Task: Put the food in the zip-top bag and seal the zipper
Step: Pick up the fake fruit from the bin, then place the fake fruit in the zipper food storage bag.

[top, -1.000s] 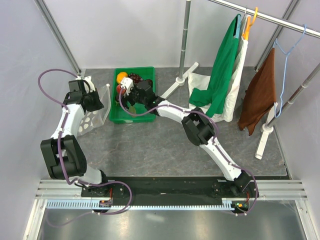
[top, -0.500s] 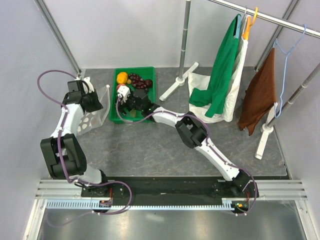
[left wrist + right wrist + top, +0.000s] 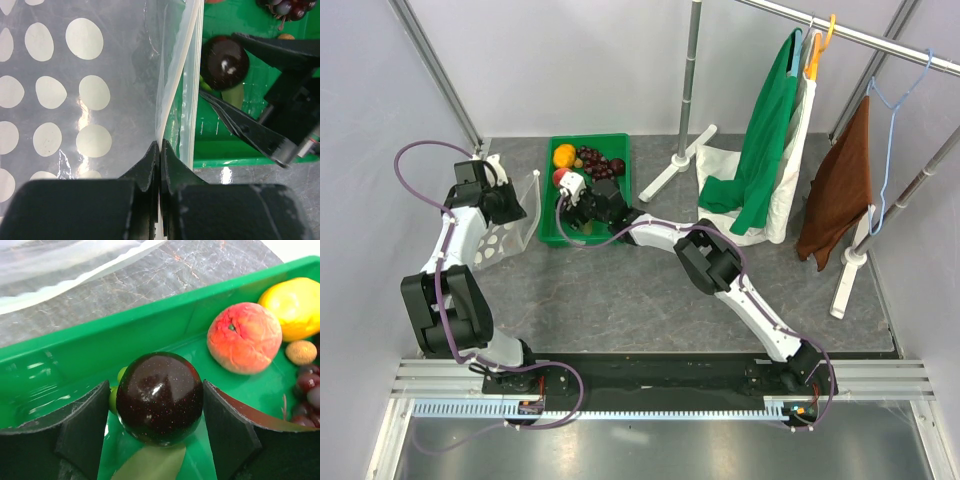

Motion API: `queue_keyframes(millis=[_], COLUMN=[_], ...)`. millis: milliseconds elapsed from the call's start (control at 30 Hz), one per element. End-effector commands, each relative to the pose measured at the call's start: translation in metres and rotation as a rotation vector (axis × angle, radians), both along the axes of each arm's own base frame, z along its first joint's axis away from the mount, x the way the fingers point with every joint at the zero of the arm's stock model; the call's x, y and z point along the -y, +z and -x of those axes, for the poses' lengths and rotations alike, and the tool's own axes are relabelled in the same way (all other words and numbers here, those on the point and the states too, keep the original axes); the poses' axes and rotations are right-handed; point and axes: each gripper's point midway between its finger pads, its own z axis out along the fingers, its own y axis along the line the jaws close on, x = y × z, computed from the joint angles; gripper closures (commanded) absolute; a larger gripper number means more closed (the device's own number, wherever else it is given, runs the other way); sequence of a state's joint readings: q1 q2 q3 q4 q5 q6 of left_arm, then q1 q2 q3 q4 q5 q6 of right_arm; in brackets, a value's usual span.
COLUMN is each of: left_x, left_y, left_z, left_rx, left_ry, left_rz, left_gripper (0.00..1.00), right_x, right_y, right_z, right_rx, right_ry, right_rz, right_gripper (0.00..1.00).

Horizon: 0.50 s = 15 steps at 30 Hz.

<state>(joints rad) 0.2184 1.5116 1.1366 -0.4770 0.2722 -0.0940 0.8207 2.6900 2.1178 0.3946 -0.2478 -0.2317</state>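
Observation:
My left gripper [image 3: 160, 146] is shut on the mouth edge of the clear, white-dotted zip-top bag [image 3: 75, 90], beside its white zipper [image 3: 181, 70]. The bag [image 3: 510, 228] stands propped up left of the green tray [image 3: 552, 238]. Down in the tray, my right gripper [image 3: 157, 412] is open, with the dark round plum [image 3: 160, 397] between its fingers [image 3: 82, 432] and a narrow gap on each side. The plum [image 3: 224, 62] rests on the tray floor. A peach [image 3: 245, 337], an orange [image 3: 295, 307] and a grape bunch [image 3: 307, 387] lie further back in the tray.
A small brown nut-like piece [image 3: 301, 351] lies by the grapes. A clothes rack stands at the back right with a green and white garment [image 3: 765, 150] and a brown cloth [image 3: 840, 190]. The rack's white foot [image 3: 670, 170] lies just right of the tray.
The right gripper has come down around the plum near the tray's left side, and its jaws have narrowed towards it. The left gripper and the bag have stayed put.

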Motion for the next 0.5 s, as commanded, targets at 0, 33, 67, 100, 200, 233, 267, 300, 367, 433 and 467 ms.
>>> queue_keyframes(millis=[0, 33, 67, 100, 200, 233, 267, 300, 367, 433, 467], left_x=[0.000, 0.000, 0.001, 0.001, 0.004, 0.005, 0.005, 0.007, 0.011, 0.017, 0.019], left_y=[0.026, 0.027, 0.031, 0.032, 0.040, 0.041, 0.043, 0.045, 0.050, 0.057, 0.059], left_z=[-0.011, -0.012, -0.012, -0.012, -0.011, -0.011, -0.010, -0.010, -0.009, -0.008, -0.007], left_rx=[0.067, 0.068, 0.074, 0.075, 0.093, 0.094, 0.096, 0.102, 0.110, 0.127, 0.129], left_ry=[0.010, 0.011, 0.011, 0.009, 0.000, -0.005, -0.005, -0.010, -0.026, -0.039, -0.044], left_rz=[0.023, 0.024, 0.027, 0.029, 0.036, 0.041, 0.044, 0.046, 0.066, 0.089, 0.099], left_gripper=[0.98, 0.98, 0.98, 0.98, 0.98, 0.98, 0.98, 0.98, 0.98, 0.98, 0.98], right_x=[0.013, 0.019, 0.022, 0.026, 0.035, 0.035, 0.036, 0.035, 0.031, 0.023, 0.020], right_y=[0.115, 0.125, 0.150, 0.153, 0.187, 0.205, 0.209, 0.217, 0.229, 0.236, 0.236], right_z=[-0.001, -0.003, 0.001, 0.004, 0.014, 0.022, 0.025, 0.030, 0.043, 0.051, 0.054], right_rx=[0.061, 0.028, 0.023, -0.007, -0.103, -0.155, -0.181, -0.211, -0.326, -0.390, -0.463], right_ry=[-0.026, -0.036, -0.033, -0.025, -0.004, 0.021, 0.031, 0.045, 0.094, 0.137, 0.144], right_rz=[-0.176, -0.207, -0.247, -0.259, -0.351, -0.400, -0.421, -0.454, -0.528, -0.575, -0.605], right_gripper=[0.75, 0.78, 0.81, 0.84, 0.90, 0.93, 0.93, 0.94, 0.96, 0.98, 0.98])
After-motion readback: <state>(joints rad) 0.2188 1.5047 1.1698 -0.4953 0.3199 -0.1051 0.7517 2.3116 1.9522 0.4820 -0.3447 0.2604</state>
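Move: The dark round fruit is already pinched between the right hand's pads, low in the green bin. The bag's mouth, held up by the left hand, is about 8 cm to the left, 1 cm ahead and some 6 cm higher. The peach lies about 7 cm ahead of the right hand and 1 cm left, the grapes 10 cm ahead and 8 cm right, both about level with it. From the left hand the dark fruit is some 9 cm right, 6 cm ahead and 7 cm below. The dark fruit, kept in the right hand's grip, is carried almost straight up out of the bin by about 20 cm, slowly at first and then fast, with only a slight drift right. The right fingertips tip upward some 25 degrees on the way. The left hand keeps its pinch on the bag's rim and rises a little, 1 to 2 cm. ##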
